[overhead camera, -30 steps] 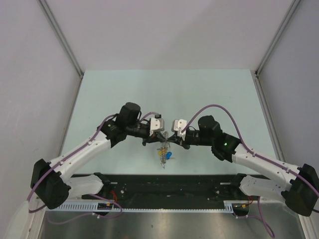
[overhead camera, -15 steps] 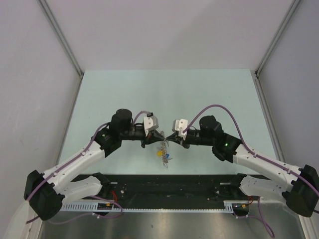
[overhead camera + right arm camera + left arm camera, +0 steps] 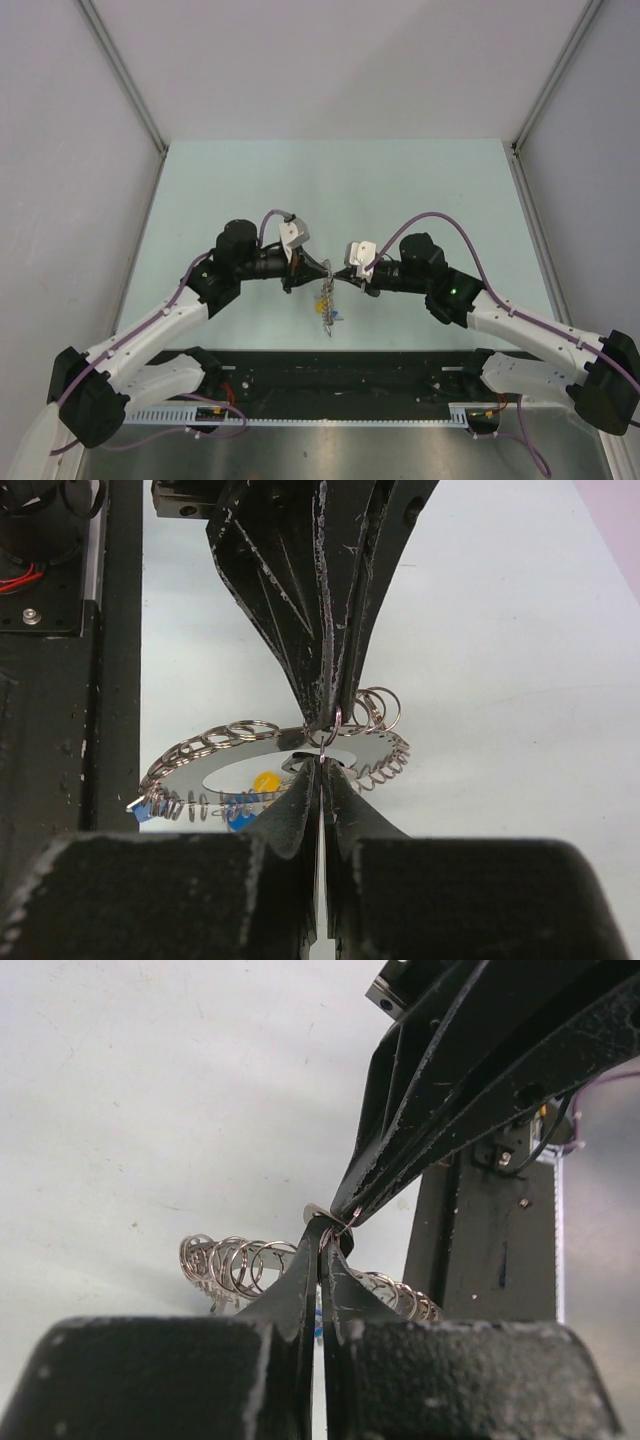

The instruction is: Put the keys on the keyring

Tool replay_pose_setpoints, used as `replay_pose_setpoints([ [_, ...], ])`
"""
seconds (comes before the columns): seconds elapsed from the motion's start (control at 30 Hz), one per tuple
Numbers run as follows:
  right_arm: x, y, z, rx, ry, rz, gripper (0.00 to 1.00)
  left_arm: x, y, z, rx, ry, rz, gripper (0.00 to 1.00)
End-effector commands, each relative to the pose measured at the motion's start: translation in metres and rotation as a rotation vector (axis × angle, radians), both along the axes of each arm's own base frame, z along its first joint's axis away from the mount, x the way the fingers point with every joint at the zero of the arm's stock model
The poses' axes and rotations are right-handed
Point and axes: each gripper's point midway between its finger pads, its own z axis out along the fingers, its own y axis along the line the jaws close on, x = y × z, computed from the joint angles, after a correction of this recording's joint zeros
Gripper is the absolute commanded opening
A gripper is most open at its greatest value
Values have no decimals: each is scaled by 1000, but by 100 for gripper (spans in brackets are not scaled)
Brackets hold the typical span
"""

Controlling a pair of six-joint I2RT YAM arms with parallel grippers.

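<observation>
The keyring point(image 3: 195, 766), a flat grey toothed disc hung with small wire loops, is held in mid-air between both grippers above the table. My right gripper point(image 3: 321, 767) is shut on a small wire loop. My left gripper point(image 3: 323, 1236) is shut on a small wire loop point(image 3: 331, 727) at that same spot, tip to tip with the right fingers point(image 3: 450, 1100). The keys hang beneath the disc: a yellow head point(image 3: 265, 781) and a blue head point(image 3: 238, 820) show. From above, the keyring point(image 3: 326, 298) dangles between the left gripper point(image 3: 316, 271) and the right gripper point(image 3: 346, 280).
The pale green table point(image 3: 330, 190) stretches behind the arms, bounded by grey walls left, right and back. A black rail with cabling point(image 3: 340, 365) runs along the near edge below the hanging ring.
The left arm's wrist has turned and drawn back to the left. The keyring has risen slightly. The right arm has barely moved, and both grippers stay shut.
</observation>
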Motion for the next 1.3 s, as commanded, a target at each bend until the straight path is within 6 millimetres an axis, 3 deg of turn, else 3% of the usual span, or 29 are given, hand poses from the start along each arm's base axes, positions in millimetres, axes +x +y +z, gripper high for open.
replay_pose_setpoints([
  [0.0, -8, 4, 3, 14, -10, 33, 0, 19, 2, 37, -165, -31, 121, 0],
  [0.1, -10, 8, 4, 20, -12, 41, 0, 22, 2, 51, -265, -34, 163, 0],
  [0.5, -14, 23, 4, 49, 0, 62, 0, 26, 6, 63, -471, -44, 291, 0],
  [0.8, -4, 27, -1, 35, -15, 16, 0, 26, 20, 68, -647, 19, 396, 0],
  [0.87, 0, 25, -1, 34, -30, -3, 0, 23, 19, 60, -651, 44, 397, 0],
  [1.0, 1, 23, 11, 61, -66, -11, 0, 20, 22, 42, -600, 52, 414, 14],
  [1.03, 1, 23, 12, 62, -70, -7, 0, 21, 25, 41, -590, 42, 431, 22],
  [1.17, 0, 22, 9, 46, -74, -3, 0, 25, 36, 30, -452, -28, 480, 31],
  [1.23, -1, 22, 10, 47, -77, 3, 0, 24, 41, 39, -437, -70, 487, 35],
  [1.27, -1, 22, 11, 49, -79, 4, 0, 26, 43, 32, -381, -90, 496, 36],
])
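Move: Both hands' shut fingertips meet on the keyring's wire end: the left pinches it right at its hand point, and for the right hand it lies about 1 cm left, level and at the same height. From the left hand, the ring's body hangs some 4 cm back and 5 below, level left-right; the yellow key is about 4 back, 1 left and 5 below, the blue key about 6 back, 2 right and 6 below. Still pinching the wire end against the right fingertips, the left hand twists, its fingers tipping up nearly 30 degrees and swinging about 25 counter-clockwise while it creeps 1.5 cm forward; then it opens to about a third, lets go and backs off some 3 cm left and 2 up. The right hand keeps its pinch, easing about 2 cm left and finally 1 cm down. ##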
